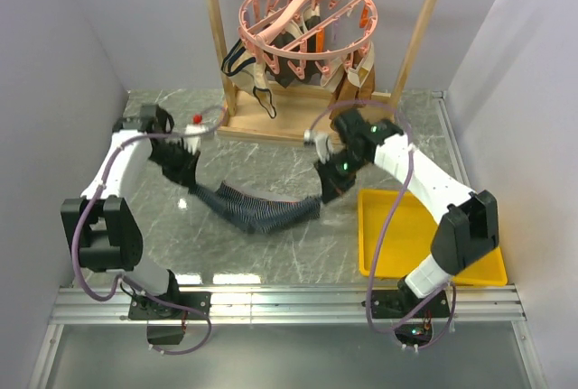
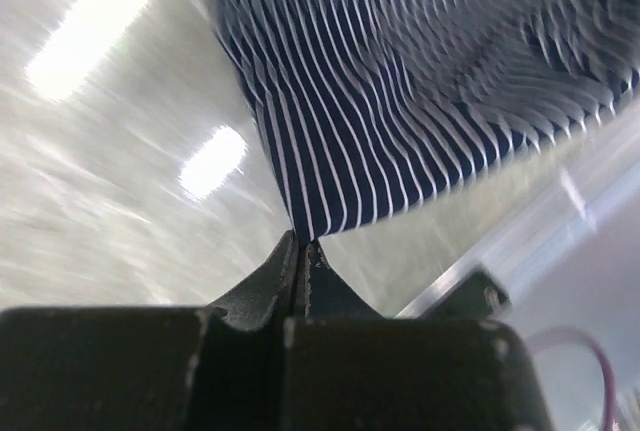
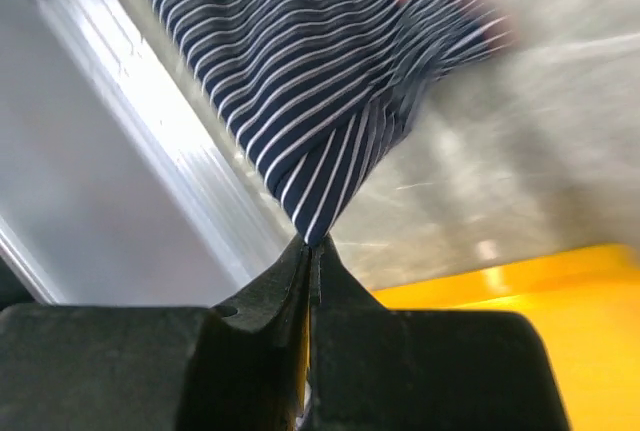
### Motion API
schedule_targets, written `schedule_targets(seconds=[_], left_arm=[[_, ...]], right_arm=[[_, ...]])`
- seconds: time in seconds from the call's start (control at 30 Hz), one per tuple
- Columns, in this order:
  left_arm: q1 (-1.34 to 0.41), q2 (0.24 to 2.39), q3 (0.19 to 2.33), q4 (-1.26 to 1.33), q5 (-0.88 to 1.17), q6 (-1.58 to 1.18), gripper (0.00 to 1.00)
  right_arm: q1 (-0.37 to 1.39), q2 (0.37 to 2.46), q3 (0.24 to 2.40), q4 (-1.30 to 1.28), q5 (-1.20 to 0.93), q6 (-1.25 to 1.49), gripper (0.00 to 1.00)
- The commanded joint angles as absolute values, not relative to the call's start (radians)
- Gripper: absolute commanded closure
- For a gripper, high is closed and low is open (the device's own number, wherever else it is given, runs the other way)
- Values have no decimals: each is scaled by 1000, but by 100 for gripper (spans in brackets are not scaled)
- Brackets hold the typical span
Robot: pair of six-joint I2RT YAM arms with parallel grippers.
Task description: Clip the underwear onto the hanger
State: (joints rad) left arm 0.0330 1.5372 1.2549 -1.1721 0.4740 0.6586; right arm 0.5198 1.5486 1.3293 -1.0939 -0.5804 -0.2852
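The underwear [image 1: 257,211], navy with thin light stripes, hangs slack between my two grippers just above the marble table. My left gripper [image 1: 192,183] is shut on its left corner; in the left wrist view the striped cloth [image 2: 400,101] runs up from the pinched tips [image 2: 301,243]. My right gripper [image 1: 322,196] is shut on the right corner, and the right wrist view has the cloth [image 3: 300,81] rising from its closed tips [image 3: 312,243]. The pink round hanger [image 1: 307,19] hangs from the wooden rack at the back, with pegs dangling and garments clipped on.
The wooden rack frame [image 1: 262,123] stands at the back centre of the marble table [image 1: 271,254]. A yellow tray [image 1: 388,236] lies at the right, partly under my right arm. A small red-and-white object [image 1: 195,119] sits on my left wrist.
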Motion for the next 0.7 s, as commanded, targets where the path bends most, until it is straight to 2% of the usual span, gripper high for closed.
schedule_targets(seconds=[0.0, 0.1, 0.23, 0.47, 0.67], left_arm=[[35, 1597, 1482, -1089, 581, 548, 100], [34, 1655, 1657, -1037, 644, 445, 100], [41, 1649, 1755, -951, 673, 374, 100], [40, 1565, 1536, -934, 649, 469, 100], [40, 1581, 1238, -959, 531, 564, 99]], right_arm=[[451, 1606, 1579, -1092, -552, -275, 100], [376, 1695, 1818, -1146, -577, -259, 100], [325, 1714, 1944, -1148, -600, -267, 100], [344, 1606, 1695, -1077, -617, -273, 100], [437, 1650, 1332, -1029, -574, -281, 100]])
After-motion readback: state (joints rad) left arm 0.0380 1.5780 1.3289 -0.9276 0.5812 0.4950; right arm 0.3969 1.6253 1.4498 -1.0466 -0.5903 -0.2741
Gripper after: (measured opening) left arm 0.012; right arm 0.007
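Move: Both hands already pinch the underwear by opposite corners. Its sagging middle lies about 14 cm to the right of the left hand, 4 cm back and 5 cm below it; from the right hand it is some 16 cm left, 3 cm back and 6 cm down. The wooden stand base is roughly 17 cm ahead of the right hand and 4 cm left, the yellow tray about 25 cm right and 9 cm back of it, both some 12 cm lower. Keeping their shut grip on the two corners, both hands fling the underwear together, sweeping fast forward and up by about 13 cm each way while the fingers swing outward from pointing down, some 25 degrees on the left and 20 on the right. Then both snap back down about 10 cm and draw 6 to 8 cm towards the bases, the wrists turning most of the way back as the cloth is still held stretched between them. ##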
